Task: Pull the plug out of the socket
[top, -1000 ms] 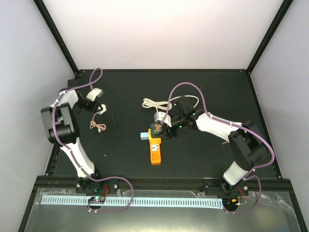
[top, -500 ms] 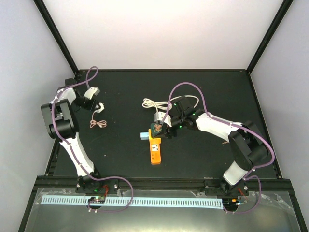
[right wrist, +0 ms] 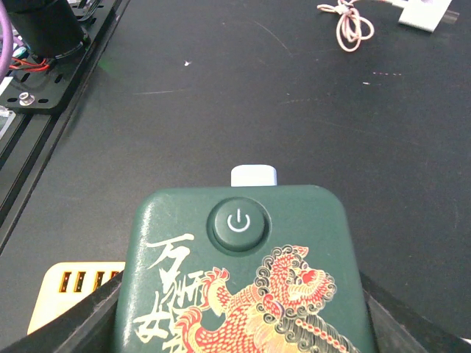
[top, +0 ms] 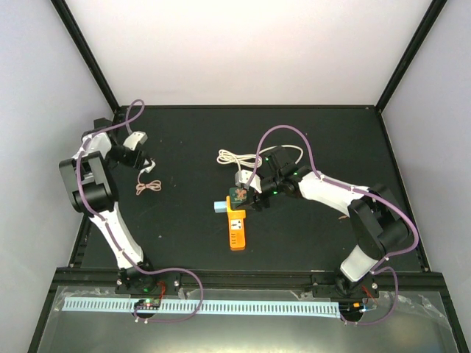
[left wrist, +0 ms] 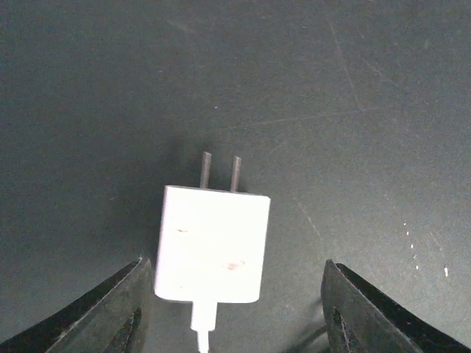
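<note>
The white plug [left wrist: 213, 246] lies flat on the black table with its two prongs pointing away, between the wide-apart fingers of my left gripper [left wrist: 235, 294], which is open. Its thin cream cord trails to a small coil [top: 147, 187] at the far left. The orange socket [top: 236, 228] lies at the table's middle, well apart from the plug. My right gripper [right wrist: 239, 312] is shut on the dark green cube [right wrist: 239, 272] with the red lion print, which sits at the socket's far end [right wrist: 73, 294].
A light blue block [top: 219, 207] pokes out to the left of the green cube. A white cord [top: 235, 157] lies coiled just behind the cube. The left arm [top: 92, 184] stands near the table's left edge.
My left gripper has opened and let go of the plug, and its wrist has drawn back toward the far left corner. The right arm, cube and socket have not moved.
</note>
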You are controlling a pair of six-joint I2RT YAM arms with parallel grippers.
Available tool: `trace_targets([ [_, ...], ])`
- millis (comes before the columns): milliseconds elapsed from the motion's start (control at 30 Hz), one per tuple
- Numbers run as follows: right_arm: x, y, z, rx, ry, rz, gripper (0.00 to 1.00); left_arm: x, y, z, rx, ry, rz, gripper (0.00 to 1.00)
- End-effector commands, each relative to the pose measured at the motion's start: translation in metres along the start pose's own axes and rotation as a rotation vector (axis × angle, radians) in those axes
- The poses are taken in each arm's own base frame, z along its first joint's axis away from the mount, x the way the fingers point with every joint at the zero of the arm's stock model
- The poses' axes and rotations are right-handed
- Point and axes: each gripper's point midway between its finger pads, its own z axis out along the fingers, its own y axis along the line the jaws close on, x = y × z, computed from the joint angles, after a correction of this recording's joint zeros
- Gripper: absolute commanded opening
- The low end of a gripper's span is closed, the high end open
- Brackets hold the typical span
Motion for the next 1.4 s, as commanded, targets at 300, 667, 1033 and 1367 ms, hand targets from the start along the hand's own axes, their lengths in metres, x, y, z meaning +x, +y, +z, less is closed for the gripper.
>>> trace_targets([
  [300, 0.031, 0.004, 0.004, -0.001, 0.094, 0.095, 0.21, -0.016, -0.043, -0.062, -0.002, -0.136, 0.175, 0.71],
  [667, 0.034, 0.005, 0.005, -0.002, 0.1, 0.094, 0.21, -0.001, -0.154, -0.078, 0.144, -0.237, 0.455, 0.7],
  [1033, 0.034, 0.007, 0.005, -0.001, 0.095, 0.084, 0.22, 0.024, -0.251, -0.067, 0.265, -0.284, 0.731, 0.7],
  [1367, 0.027, 0.007, 0.004, -0.006, 0.067, 0.091, 0.5, 0.016, -0.328, -0.069, 0.362, -0.375, 0.848, 0.96],
])
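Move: The pale blue plug still in the socket lies about 33 cm to the left hand's right and some 19 cm nearer the base, at about its height. The green cube above it is 7 cm farther right and 5 cm higher; the orange strip's middle is 6 cm right of the plug and 6 cm back. The freed white plug lies just under the left fingers, about 1 cm to their right. From the right hand the blue plug is about 7 cm left, 1 cm back and 6 cm below. The pale blue plug is the thing approached: the left hand leaves the white plug, rising almost straight up at first, then sweeps right and back towards the blue one, some 24 cm right, 16 cm back and 10 cm up in all. On the way it turns about 45 degrees clockwise, its fingers tipping up from near vertical and opening a little wider. The right hand keeps still, holding the green cube. ##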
